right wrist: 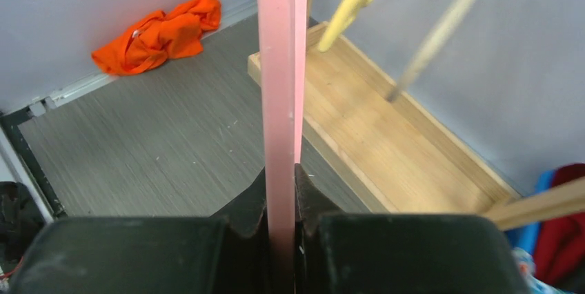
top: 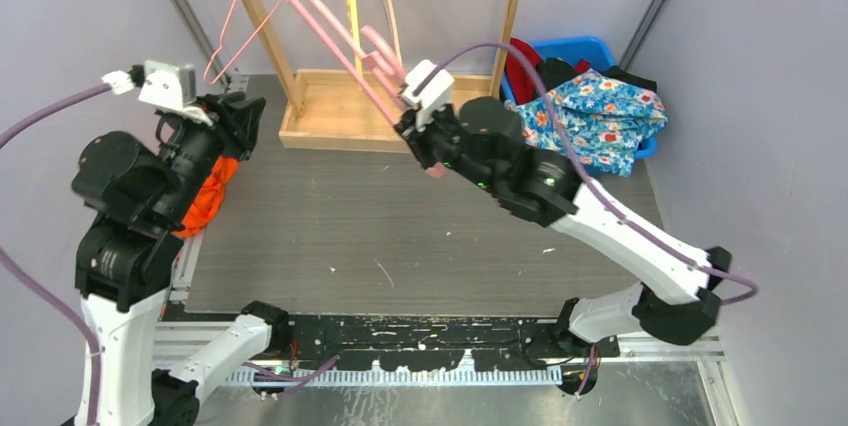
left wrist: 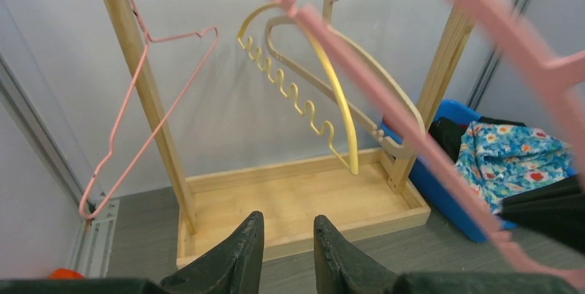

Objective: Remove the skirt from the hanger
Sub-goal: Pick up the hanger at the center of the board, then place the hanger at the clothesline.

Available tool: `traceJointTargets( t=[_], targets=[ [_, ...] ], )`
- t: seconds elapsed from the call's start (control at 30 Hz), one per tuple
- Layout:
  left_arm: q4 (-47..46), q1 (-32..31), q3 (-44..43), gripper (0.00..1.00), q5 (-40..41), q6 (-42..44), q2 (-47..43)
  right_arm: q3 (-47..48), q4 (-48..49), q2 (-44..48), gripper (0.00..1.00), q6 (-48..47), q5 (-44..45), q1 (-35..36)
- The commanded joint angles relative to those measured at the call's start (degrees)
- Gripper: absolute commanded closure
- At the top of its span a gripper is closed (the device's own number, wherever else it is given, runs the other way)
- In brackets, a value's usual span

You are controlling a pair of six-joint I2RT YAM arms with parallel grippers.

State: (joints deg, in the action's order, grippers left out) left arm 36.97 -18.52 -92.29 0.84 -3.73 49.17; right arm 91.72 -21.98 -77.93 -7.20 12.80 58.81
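The pink plastic hanger [top: 330, 31] [left wrist: 386, 101] is held slanted in the air in front of the rack, bare. My right gripper [top: 420, 141] [right wrist: 281, 170] is shut on the lower bar of the pink hanger [right wrist: 279, 66], which runs straight up between the pads. The orange skirt [top: 205, 196] [right wrist: 162, 32] lies crumpled on the table by the left wall, partly under my left arm; only a sliver of the skirt [left wrist: 65, 273] shows in the left wrist view. My left gripper [top: 240, 111] [left wrist: 288, 221] hovers above it, facing the rack, its fingers slightly apart with nothing between them.
A wooden rack with a tray base [top: 340, 116] stands at the back centre and carries a pink wire hanger [left wrist: 148, 101], a yellow wavy hanger [left wrist: 331, 94] and a wooden hanger [left wrist: 372, 94]. A blue bin [top: 585, 51] with flowered cloth [top: 600, 111] sits at the back right.
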Motion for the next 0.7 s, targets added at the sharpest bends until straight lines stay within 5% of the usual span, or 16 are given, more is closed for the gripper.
traceJointTargets(
  t=[0.0,0.23,0.67],
  targets=[
    [-2.6,0.0,1.0,0.68,-0.4,0.5,2.7,7.2,-10.4,7.1,0.99,-0.8,9.7,0.0],
    [-4.1,-0.1,1.4,0.69,-1.9,-0.4,4.9,7.1,-16.9,9.4,0.99,-3.6,24.0,-0.5],
    [-3.4,0.0,3.2,0.69,-0.3,0.1,4.1,4.9,-24.3,4.7,0.99,4.5,19.8,-13.1]
  ],
)
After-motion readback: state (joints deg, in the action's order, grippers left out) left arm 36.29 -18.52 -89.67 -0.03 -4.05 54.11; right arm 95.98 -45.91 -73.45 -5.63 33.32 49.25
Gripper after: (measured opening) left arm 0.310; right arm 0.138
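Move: The right hand already grips the pink hanger's bar; the free stretch of the wooden rail lies some 20 cm ahead of it, 8 cm to its right and 12 cm above. From that hand, the beige hanger hangs about 17 cm ahead and 2 cm left, the yellow hanger 17 cm ahead and 8 cm left, and the right post stands 20 cm ahead and 17 cm right. The free rail is roughly 22 cm ahead, 28 cm right and 2 cm above the empty left hand. Keeping its grip on the pink hanger's bar, the right hand swings about 15 cm to the right towards the rack's right post, rising first, then sinking slightly below where it began while edging forward. It turns some 30 degrees clockwise until the fingers point nearly straight ahead. The left hand, empty and open, eases forward and down, then all but stops. ##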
